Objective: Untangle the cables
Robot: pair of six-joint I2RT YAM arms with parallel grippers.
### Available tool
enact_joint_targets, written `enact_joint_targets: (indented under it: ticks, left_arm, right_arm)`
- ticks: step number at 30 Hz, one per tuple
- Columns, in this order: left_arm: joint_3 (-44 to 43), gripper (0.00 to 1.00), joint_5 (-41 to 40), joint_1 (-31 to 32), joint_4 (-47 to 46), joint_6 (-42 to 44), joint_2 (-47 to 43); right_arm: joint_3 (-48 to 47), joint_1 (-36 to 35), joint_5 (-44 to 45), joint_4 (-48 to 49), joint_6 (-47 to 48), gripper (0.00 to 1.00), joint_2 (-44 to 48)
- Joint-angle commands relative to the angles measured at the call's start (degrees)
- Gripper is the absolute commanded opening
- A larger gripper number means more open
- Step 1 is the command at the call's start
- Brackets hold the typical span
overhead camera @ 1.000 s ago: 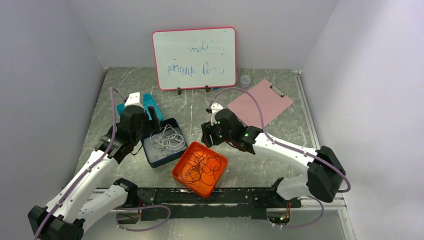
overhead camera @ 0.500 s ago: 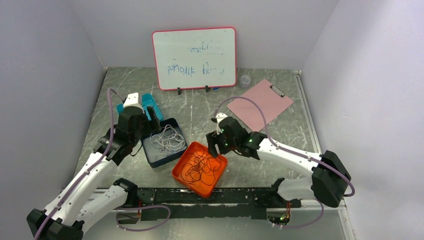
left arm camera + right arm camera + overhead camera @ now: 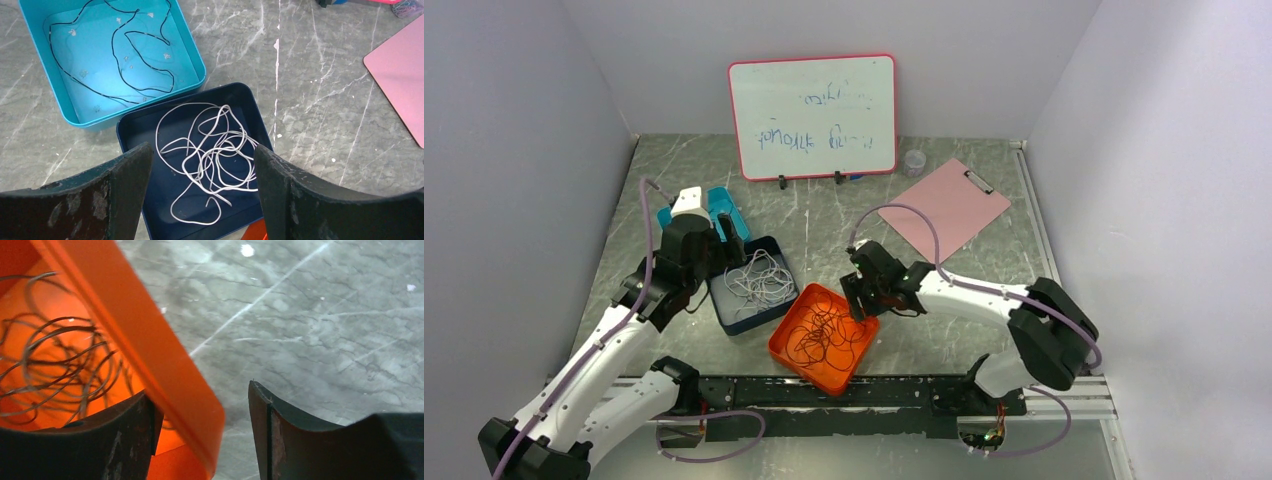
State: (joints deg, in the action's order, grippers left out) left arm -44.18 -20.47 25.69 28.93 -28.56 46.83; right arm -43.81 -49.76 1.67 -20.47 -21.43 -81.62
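Thin dark cables lie in a tangle inside the orange tray. My right gripper is at that tray's far right corner. In the right wrist view it is open astride the orange tray's wall, one finger inside by the dark cables, the other outside over the table. White cables lie looped in the dark blue tray. One black cable lies in the teal tray. My left gripper hangs open above the blue tray, holding nothing.
A whiteboard stands at the back. A pink clipboard and a small clear cup lie at the back right. Grey walls close in both sides. The three trays sit close together.
My right gripper has moved toward the front and slightly right, down to the orange tray's corner, so its fingers now straddle the wall. The left arm has barely moved.
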Motion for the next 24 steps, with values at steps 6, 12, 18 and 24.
enact_joint_targets:
  ticks: [6, 12, 18, 24]
  left_arm:
    - [-0.69, 0.78, -1.31, -0.29, -0.90, 0.45, -0.86]
    - [-0.51, 0.78, -1.29, -0.29, -1.44, 0.21, -0.83]
    - [-0.96, 0.78, -1.31, -0.34, -1.47, 0.68, -0.47]
    - [-0.81, 0.78, -1.89, -0.31, -1.50, 0.83, -0.86]
  right_arm:
    - [1.25, 10.53, 1.34, 3.58, -3.86, 0.50, -1.44]
    - [1.47, 19.63, 0.48, 4.89, -2.68, 0.41, -1.31]
    - [0.17, 27.14, -5.40, 9.28, -3.06, 0.36, -3.78]
    - [-3.19, 28.73, -6.40, 12.47, -3.14, 0.36, -8.60]
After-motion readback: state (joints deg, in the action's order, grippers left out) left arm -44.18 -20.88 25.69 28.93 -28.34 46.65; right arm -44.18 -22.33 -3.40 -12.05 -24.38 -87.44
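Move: The right hand is down at the orange box with its open fingers astride the forward-right rim near the right corner; the box's middle lies about 7 cm left, 6 cm back and 2 cm below. The navy box is some 20 cm to the hand's left and 5 cm farther out, the pink clipboard roughly 22 cm ahead and 15 cm right. From the idle left hand, the orange box is about 19 cm right, 14 cm back and 20 cm below. Forward and to the right, the right hand drags the orange box by its corner across the table towards the pink clipboard, roughly 11 cm out and 9 cm sideways, after a small dip. The fingers close partway around the rim to pinch its wall as the hand goes, one inside and one outside, while the wrist turns clockwise nearly 30 degrees. ##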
